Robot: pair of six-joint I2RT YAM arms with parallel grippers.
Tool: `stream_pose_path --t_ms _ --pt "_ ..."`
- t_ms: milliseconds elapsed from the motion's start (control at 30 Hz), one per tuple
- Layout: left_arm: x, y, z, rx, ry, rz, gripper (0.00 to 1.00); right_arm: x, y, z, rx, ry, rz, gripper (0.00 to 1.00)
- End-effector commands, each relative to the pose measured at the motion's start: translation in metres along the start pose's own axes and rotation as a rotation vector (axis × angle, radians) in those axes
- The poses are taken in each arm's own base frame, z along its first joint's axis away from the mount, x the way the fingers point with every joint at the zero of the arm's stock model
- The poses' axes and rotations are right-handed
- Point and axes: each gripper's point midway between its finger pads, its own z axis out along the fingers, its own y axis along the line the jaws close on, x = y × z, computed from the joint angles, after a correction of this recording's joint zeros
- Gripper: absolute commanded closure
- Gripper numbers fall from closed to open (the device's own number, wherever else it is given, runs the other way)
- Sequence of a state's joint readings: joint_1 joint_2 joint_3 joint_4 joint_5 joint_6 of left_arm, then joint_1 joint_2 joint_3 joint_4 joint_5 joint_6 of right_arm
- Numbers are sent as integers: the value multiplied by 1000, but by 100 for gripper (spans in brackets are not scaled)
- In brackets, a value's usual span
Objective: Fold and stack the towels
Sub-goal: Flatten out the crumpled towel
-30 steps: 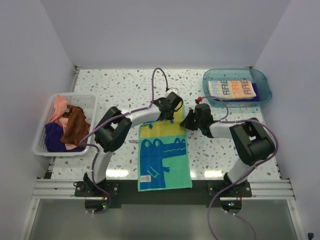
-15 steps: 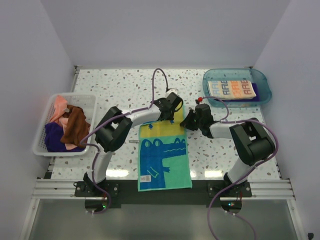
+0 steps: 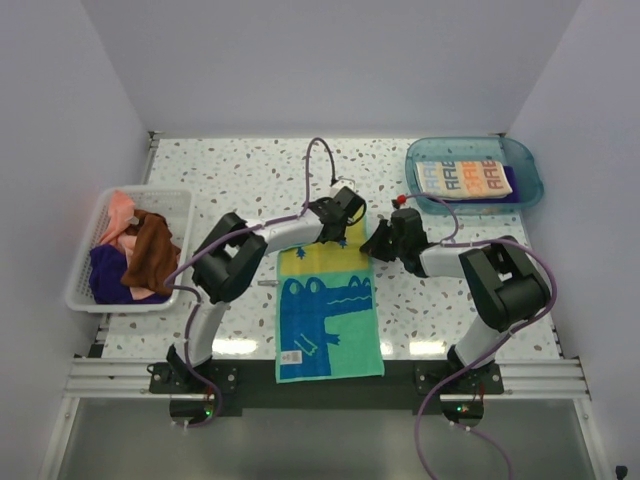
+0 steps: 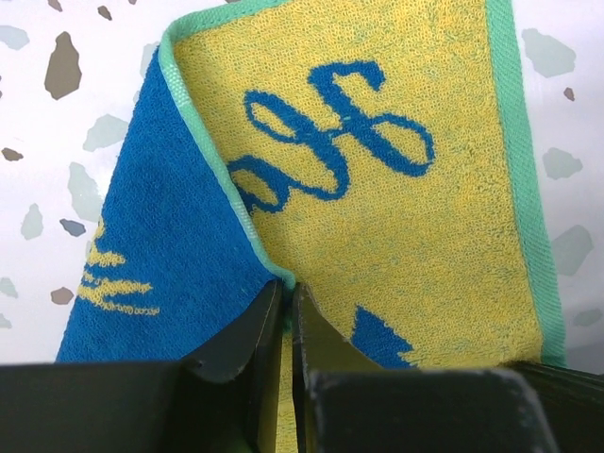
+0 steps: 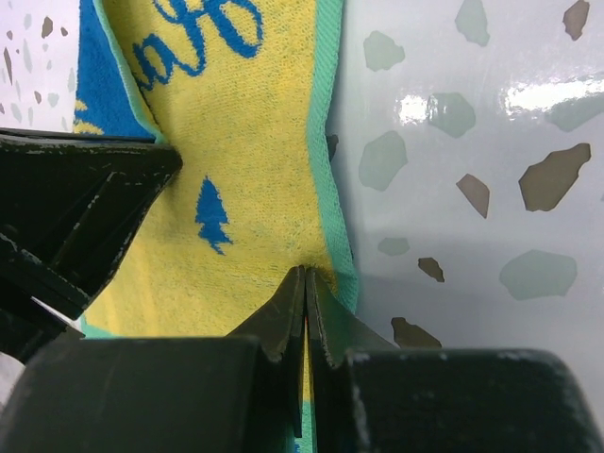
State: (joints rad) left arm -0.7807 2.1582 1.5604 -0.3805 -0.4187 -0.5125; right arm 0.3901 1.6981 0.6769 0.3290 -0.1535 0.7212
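The long crocodile towel [image 3: 328, 310] lies lengthwise on the table between the arms, with its yellow "Happy" end [image 4: 406, 236] far from the bases. My left gripper [image 3: 345, 228] is shut on that end's left green hem [image 4: 288, 288], where the corner is turned up and shows its blue underside [image 4: 160, 245]. My right gripper [image 3: 372, 243] is shut on the yellow cloth just inside the right green hem [image 5: 305, 274]. Pink [image 3: 118, 212], brown [image 3: 150, 250] and purple [image 3: 108, 275] towels sit heaped in a basket. A folded white RABBIT towel [image 3: 465, 178] lies on a purple one [image 3: 505, 198].
The white basket [image 3: 85, 290] stands at the table's left edge. A clear blue tray [image 3: 525, 160] holding the folded towels sits at the back right. The left gripper's black body [image 5: 75, 208] is close beside the right gripper. White walls enclose the speckled table [image 3: 250, 170].
The left jaws have closed onto the towel's hem. Neither arm nor the towel has visibly shifted in the top view.
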Motion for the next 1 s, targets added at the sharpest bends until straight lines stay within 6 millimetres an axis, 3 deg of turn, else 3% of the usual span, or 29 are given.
stream_pose_path --t_ms 0,267,500,667,700,733,800,867,900,933,967 --pt "-28 20 -11 -53 -61 -24 93 23 -34 -2 107 62 25 99" --pt "-61 65 -11 -114 -109 -40 96 25 -41 -4 134 63 38 100" --pt "-87 123 5 -224 -140 -41 93 19 -40 -7 144 54 14 98" --pt "-104 158 16 -298 -151 -29 67 1 -34 -16 156 37 -88 88" --pt "-108 160 14 -295 -155 -29 55 -11 -24 -17 143 17 -115 86" --pt "-112 162 11 -290 -162 -23 50 -12 -25 -21 157 36 -138 80" --pt "-123 164 1 -278 -187 -18 41 -31 -12 -28 149 30 -232 75" --pt "-120 167 -2 -253 -186 -4 35 -43 -5 -31 145 38 -335 68" --pt "-119 160 -2 -194 -185 10 31 -63 6 -33 145 7 -378 66" --pt "-128 158 -9 -162 -216 28 28 -64 3 -35 173 32 -412 63" --pt "-119 153 -5 -106 -197 49 27 -72 3 -36 186 37 -477 58"
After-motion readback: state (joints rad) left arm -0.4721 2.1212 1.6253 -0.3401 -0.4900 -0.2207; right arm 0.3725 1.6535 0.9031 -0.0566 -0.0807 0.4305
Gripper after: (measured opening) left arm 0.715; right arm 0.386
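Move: The left gripper holds the turned-in left part of the towel by its mint hem; the spot for the far left corner is bare table about 10 cm ahead and 12 cm to its left. The towel's far right corner is some 9 cm ahead and 9 cm right of it, and the small tag on the left edge 12 cm back and 17 cm left. From the right gripper, shut on the right hem, that corner spot lies about 12 cm ahead and 19 cm left. Bring the left gripper, hem still pinched, some 18 cm to the left and forward to draw the flap out to the far left corner, rising about 5 cm late on and opening to let go. Meanwhile keep the right fingertips on the right hem; near the end open them and lift off about 3 cm, easing a little right. ##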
